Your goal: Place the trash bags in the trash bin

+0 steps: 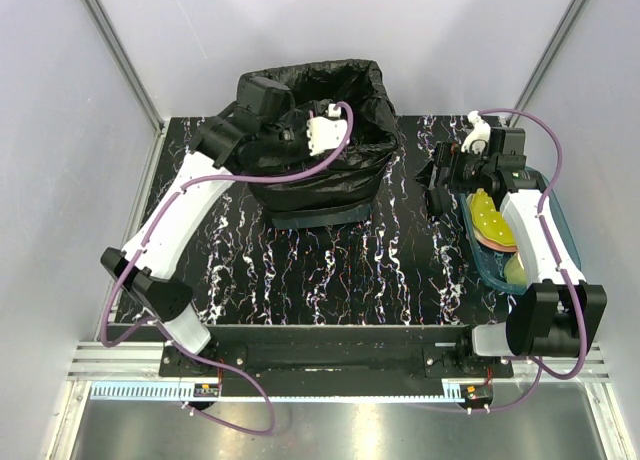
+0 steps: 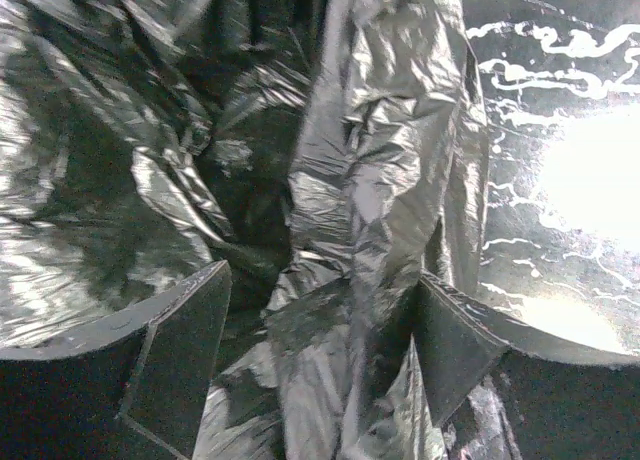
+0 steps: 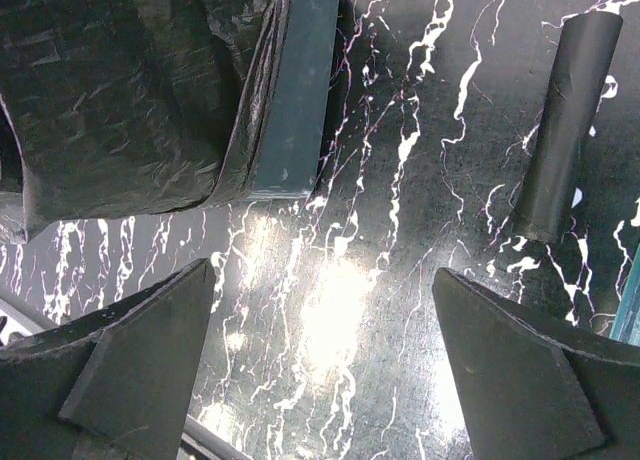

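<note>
The dark green trash bin (image 1: 312,218) stands at the back middle of the table, with a glossy black trash bag (image 1: 335,105) lining its mouth and draped down its sides. My left gripper (image 1: 288,140) reaches over the bin's left part. In the left wrist view this gripper (image 2: 320,350) is open, and a wrinkled fold of the bag (image 2: 380,180) hangs loose between its fingers (image 2: 185,350). My right gripper (image 1: 440,180) hovers open over bare tabletop to the right of the bin. The right wrist view shows it (image 3: 325,350) holding nothing, with the bin's green wall (image 3: 300,90) under the bag (image 3: 120,90).
A shallow blue tray (image 1: 562,230) with yellow items (image 1: 490,215) lies at the right edge under the right arm. A dark grey roll (image 3: 565,120) lies on the black marble tabletop (image 1: 330,280) near the right gripper. Grey walls enclose the table.
</note>
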### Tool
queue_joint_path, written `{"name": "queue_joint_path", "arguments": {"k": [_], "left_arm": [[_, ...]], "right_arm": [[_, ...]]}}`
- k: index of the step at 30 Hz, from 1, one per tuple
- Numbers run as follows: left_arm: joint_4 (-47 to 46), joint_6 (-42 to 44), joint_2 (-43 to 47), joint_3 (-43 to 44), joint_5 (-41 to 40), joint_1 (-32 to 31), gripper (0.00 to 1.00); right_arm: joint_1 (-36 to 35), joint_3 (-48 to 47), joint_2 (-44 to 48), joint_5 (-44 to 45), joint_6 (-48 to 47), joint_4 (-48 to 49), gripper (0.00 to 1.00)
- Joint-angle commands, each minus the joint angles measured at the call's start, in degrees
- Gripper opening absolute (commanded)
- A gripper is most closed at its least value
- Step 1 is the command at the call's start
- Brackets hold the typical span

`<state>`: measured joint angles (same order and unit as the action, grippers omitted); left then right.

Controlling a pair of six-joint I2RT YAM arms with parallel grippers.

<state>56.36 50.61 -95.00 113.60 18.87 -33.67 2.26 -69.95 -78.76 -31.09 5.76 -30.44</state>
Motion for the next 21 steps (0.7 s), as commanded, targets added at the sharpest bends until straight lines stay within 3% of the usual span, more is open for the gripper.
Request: {"name": "queue_joint_path", "arguments": {"k": [1, 5, 8, 12, 18, 21], "left_arm": [[-0.55, 0.19, 3.49, 7.33, 1.25, 0.19, 0.78], [-1.95, -3.84, 8.24, 7.78, 4.94, 0.19, 0.82], [-5.72, -11.13, 13.08, 5.50, 2.32, 1.50, 0.89], [-6.53, -20.78, 18.26, 2.59, 1.08, 7.73, 0.93], [2.43, -34.15, 19.94, 2.16, 5.81, 30.04, 0.98], [6.04, -36.36, 20.64, -4.42, 9.15, 38.92, 0.99]], "right_arm": [[0.11, -2.99, 2.56, -1.25, -1.36, -0.59, 1.00], [0.20, -4.22, 3.44, -1.69, -1.98, -0.94, 1.00], [0.11, -5.89, 4.84, -2.48, -2.86, -1.12, 1.00], [0.20, -9.14, 6.60, -3.18, -3.74, -2.26, 1.00], [0.02, -11.79, 8.09, -2.31, -5.49, -9.90, 0.98], [-0.24, -9.86, 9.06, 0.06, -7.95, -12.53, 0.98]]}}
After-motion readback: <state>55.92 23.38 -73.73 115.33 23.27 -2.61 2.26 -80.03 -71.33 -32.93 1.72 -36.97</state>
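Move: At the trash bag's near rim, the left hand has its parted fingers around the edge, the plastic some 2 cm below the hand point; the middle of the trash bin lies about 8 cm farther ahead and 18 cm down. From the right hand that rim's middle is some 20 cm to the left, about level fore and aft and 7 cm higher. A black roll lies on the table about 20 cm below the right hand, a couple of cm ahead and to its right. Coming free of the bag's near rim, the left hand rises about 15 cm while easing back some 5 cm, then sweeps about 20 cm to the left, past the bin's left side, turning counter-clockwise by nearly 40 degrees as its already parted fingers open fully. The right hand, wide open and empty, starts later and lifts about 10 cm above the table, its fingers tipping up slightly. ##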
